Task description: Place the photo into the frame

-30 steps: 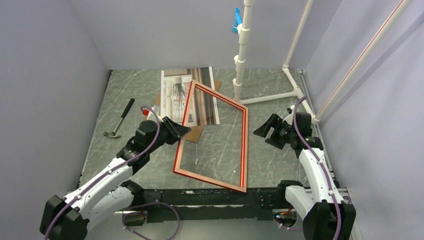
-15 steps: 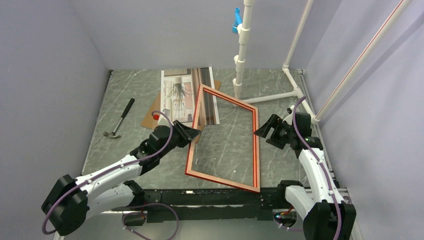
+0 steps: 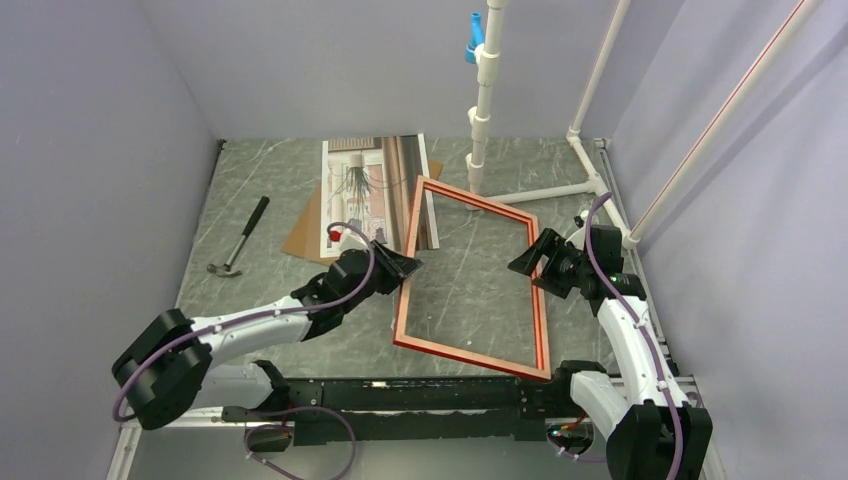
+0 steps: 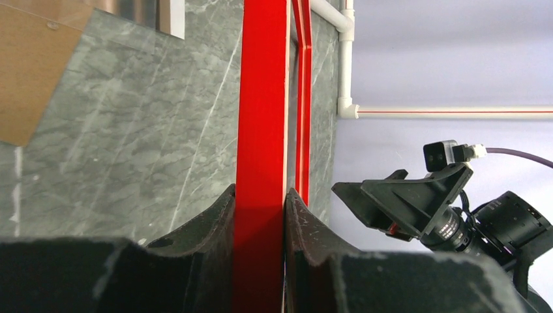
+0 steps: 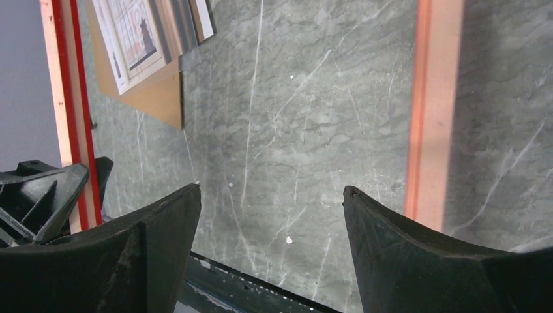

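The frame (image 3: 538, 300) is red-edged and empty, held tilted off the table. My left gripper (image 3: 405, 268) is shut on its left rail; in the left wrist view the red rail (image 4: 261, 117) fills the gap between my left gripper's (image 4: 259, 202) fingers. My right gripper (image 3: 530, 262) stands open beside the frame's right rail. In the right wrist view the copper-orange rail (image 5: 433, 111) lies just outside the right finger of that gripper (image 5: 270, 189), with nothing between its fingers. The photo (image 3: 370, 190) lies face up at the back of the table, partly behind the frame.
A brown backing board (image 3: 303, 232) lies under the photo's near left corner. A hammer (image 3: 240, 238) rests at the left. A white pipe stand (image 3: 480, 120) rises at the back right, its base pipes (image 3: 545, 192) running along the table behind the frame.
My left arm has carried the frame to the right, bringing its right rail up to the right gripper. The right arm has stayed put.
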You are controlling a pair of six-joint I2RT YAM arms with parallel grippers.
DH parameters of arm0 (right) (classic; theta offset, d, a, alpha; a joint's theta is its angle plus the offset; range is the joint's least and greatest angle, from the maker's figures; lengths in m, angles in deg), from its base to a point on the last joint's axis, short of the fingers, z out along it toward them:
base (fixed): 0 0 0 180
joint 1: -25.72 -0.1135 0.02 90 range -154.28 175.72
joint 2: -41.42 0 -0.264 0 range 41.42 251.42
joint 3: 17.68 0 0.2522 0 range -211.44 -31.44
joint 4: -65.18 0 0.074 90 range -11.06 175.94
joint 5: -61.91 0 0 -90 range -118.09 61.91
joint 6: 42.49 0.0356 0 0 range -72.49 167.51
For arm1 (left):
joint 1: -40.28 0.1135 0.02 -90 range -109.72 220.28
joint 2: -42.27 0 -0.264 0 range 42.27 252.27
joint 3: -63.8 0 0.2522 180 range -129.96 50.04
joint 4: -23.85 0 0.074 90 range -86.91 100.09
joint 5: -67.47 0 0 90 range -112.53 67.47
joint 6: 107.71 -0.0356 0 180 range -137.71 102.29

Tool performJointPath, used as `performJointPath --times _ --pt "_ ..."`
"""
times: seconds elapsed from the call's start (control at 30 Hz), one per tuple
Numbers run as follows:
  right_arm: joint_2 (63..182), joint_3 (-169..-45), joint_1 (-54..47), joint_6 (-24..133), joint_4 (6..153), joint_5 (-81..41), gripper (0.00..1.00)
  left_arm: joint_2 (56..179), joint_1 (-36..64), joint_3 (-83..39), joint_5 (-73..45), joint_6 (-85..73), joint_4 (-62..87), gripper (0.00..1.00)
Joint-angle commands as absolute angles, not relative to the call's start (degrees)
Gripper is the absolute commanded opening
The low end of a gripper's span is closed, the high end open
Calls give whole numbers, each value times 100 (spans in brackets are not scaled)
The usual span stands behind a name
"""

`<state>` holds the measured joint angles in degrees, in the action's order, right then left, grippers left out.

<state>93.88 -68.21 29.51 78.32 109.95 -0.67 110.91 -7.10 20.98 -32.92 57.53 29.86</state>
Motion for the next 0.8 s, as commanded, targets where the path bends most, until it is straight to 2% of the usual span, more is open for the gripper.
performJointPath --times 0.0,0.1,0.13,0.5,0.6,0.77 --pt "9354 -6845 2924 7704 10986 -193 82 11724 -863 1721 -3684 5789 2262 0" --pt "9410 -6859 2918 7683 10987 -221 82 11922 -1019 1582 -3818 5806 2012 1" --pt "9433 -6868 2915 7659 10992 -242 83 11956 -1034 1569 -3829 5796 1955 5" --pt "9603 -7030 2910 7515 11071 -519 86 12462 -1038 952 -3361 4397 940 72" --pt "9574 -6979 2899 7528 11043 -516 87 12735 -1035 656 -3328 3988 386 78" --pt "9571 -6991 2901 7504 11092 -533 87 13230 -1037 146 -3446 3427 -387 72"
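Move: The left gripper already holds the red frame by the middle of its left rail. The bare table where the frame's middle is to lie is about 13 cm to that hand's right, 1 cm back and 14 cm below. The photo is some 20 cm ahead and 6 cm left of that hand, and the pipe stand's foot about 18 cm ahead and 14 cm right, both on the table. From the right gripper, the same bare spot is roughly 9 cm left, level fore and aft, and 12 cm below. Carry the held frame about 3 cm farther right with the left gripper. Then open its fingers wide and let go of the rail, while the hand sinks about 11 cm towards the table, comes back those 3 cm to the left and draws back slightly. Roll the wrist some 30 degrees as it sinks, left side rising, with a small clockwise turn. ##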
